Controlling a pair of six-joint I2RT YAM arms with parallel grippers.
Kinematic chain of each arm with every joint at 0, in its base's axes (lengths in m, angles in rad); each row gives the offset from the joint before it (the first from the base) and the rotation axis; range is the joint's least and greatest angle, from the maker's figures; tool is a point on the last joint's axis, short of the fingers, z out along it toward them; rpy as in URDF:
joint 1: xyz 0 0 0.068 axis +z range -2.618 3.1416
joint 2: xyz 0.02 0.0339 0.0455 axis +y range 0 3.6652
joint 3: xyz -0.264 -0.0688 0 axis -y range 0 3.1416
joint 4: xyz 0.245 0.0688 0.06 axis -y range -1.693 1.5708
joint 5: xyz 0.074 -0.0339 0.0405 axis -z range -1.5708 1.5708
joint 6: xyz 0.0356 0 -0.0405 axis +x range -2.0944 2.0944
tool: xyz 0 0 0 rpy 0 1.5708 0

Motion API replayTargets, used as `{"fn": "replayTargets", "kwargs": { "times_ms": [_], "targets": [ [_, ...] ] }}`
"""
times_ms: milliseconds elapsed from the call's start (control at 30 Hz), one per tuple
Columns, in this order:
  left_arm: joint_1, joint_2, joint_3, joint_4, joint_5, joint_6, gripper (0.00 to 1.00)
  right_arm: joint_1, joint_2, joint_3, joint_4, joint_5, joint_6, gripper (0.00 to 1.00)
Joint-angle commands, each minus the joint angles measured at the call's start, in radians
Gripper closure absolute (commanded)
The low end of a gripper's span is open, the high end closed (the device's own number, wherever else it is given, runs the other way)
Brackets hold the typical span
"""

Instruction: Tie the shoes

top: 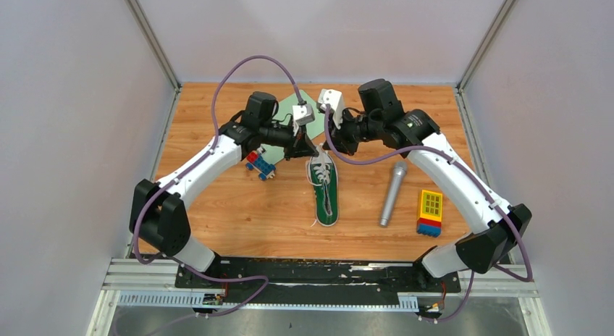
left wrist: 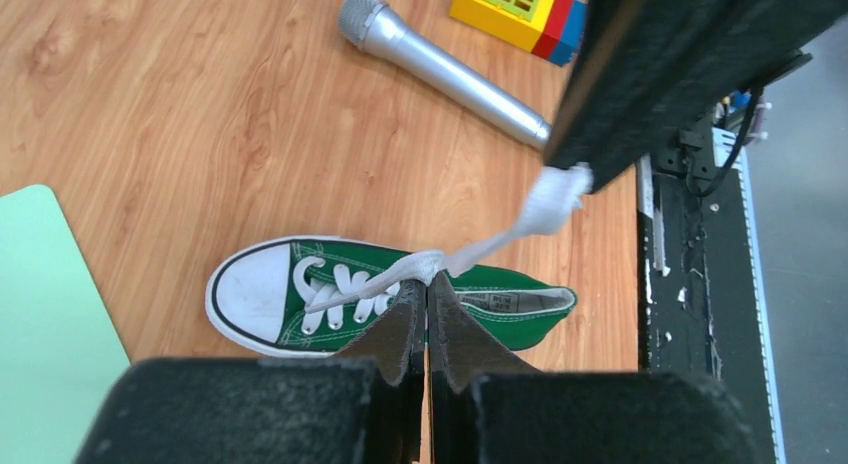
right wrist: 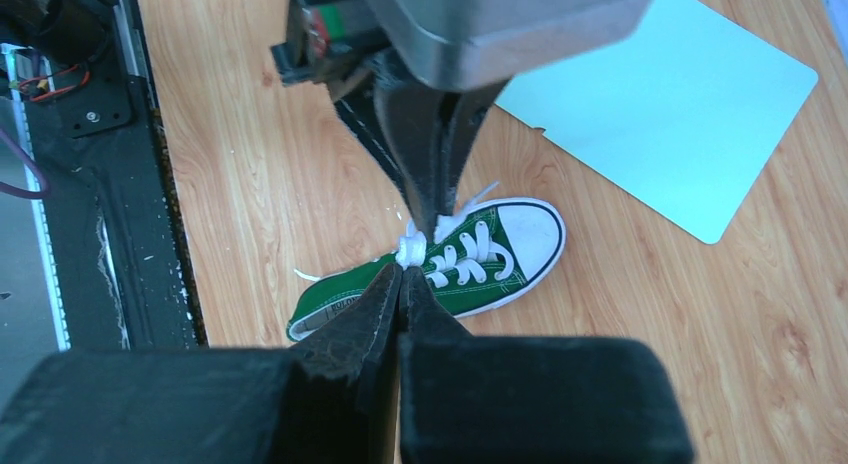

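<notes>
The green sneaker [top: 325, 206] with white toe cap lies mid-table, toe pointing away from the arm bases. Both grippers hover close together above its laced front. My left gripper [top: 310, 149] [left wrist: 428, 282] is shut on a white lace [left wrist: 375, 284] pulled up from the eyelets. The same strand runs on, taut, to my right gripper [top: 331, 142] [right wrist: 403, 271], which is shut on a bunched bit of lace [right wrist: 410, 250]. In the right wrist view the shoe [right wrist: 480, 289] lies below the tips. In the left wrist view the shoe [left wrist: 520, 322] shows its open heel end.
A grey microphone [top: 392, 193] [left wrist: 450, 74] lies right of the shoe, and a yellow-topped block stack [top: 430, 211] [left wrist: 515, 9] beyond it. Small red and blue bricks [top: 261, 164] sit to the left. A pale green sheet [top: 288, 108] [right wrist: 670, 124] lies at the back.
</notes>
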Motion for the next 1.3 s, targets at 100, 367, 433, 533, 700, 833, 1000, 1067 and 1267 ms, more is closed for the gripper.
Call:
{"fn": "replayTargets", "kwargs": {
  "times_ms": [100,367,433,533,700,833,1000,1067,1267],
  "targets": [
    [-0.004,0.040,0.031,0.043,-0.051,-0.024,0.98,-0.003,0.010,0.056,0.044,-0.073,0.018,1.00],
    [-0.004,0.076,0.055,0.043,0.166,-0.021,0.76,-0.067,0.096,0.061,0.095,-0.089,0.139,1.00],
    [-0.004,0.085,0.073,-0.014,0.188,0.043,0.72,-0.095,0.123,0.082,0.103,-0.099,0.165,1.00],
    [-0.004,0.114,0.107,-0.089,0.218,0.119,0.68,-0.118,0.150,0.099,0.110,-0.110,0.181,1.00],
    [-0.004,0.173,0.149,-0.131,0.246,0.145,0.61,-0.132,0.173,0.106,0.118,-0.140,0.203,1.00],
    [-0.003,0.212,0.142,-0.088,0.190,0.093,0.61,-0.138,0.181,0.081,0.119,-0.167,0.205,1.00],
    [0.073,0.127,0.034,0.007,0.067,-0.041,0.54,-0.149,0.168,0.045,0.118,-0.205,0.204,1.00],
    [0.117,0.070,-0.028,0.017,0.015,-0.047,0.51,-0.149,0.163,0.043,0.119,-0.216,0.199,1.00],
    [0.172,0.037,-0.225,0.195,-0.098,-0.120,0.48,-0.150,0.174,0.042,0.119,-0.212,0.192,1.00]
  ]
}}
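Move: Both my hands are over the green shoe, each already pinching lace. The shoe's middle is some 20 cm below my left hand, level with it fore and aft and about 3 cm to its right. The clipboard lies about 22 cm ahead and 8 left of that hand, the toy car about 6 ahead and 16 left. From my right hand the shoe's middle is roughly 25 cm down, 1 cm back and 1 right; the microphone is about 3 back and 21 right. I open my left fingers to about halfway and let go of the lace, hovering close by while they spread, then swing the hand down some 7 cm and out left about 6, slightly forward, beside the shoe's laced part. Meanwhile my right hand keeps its lace pinched and carries it forward about 5 cm and a little down beyond the toe, its wrist tipping some 15 degrees. ##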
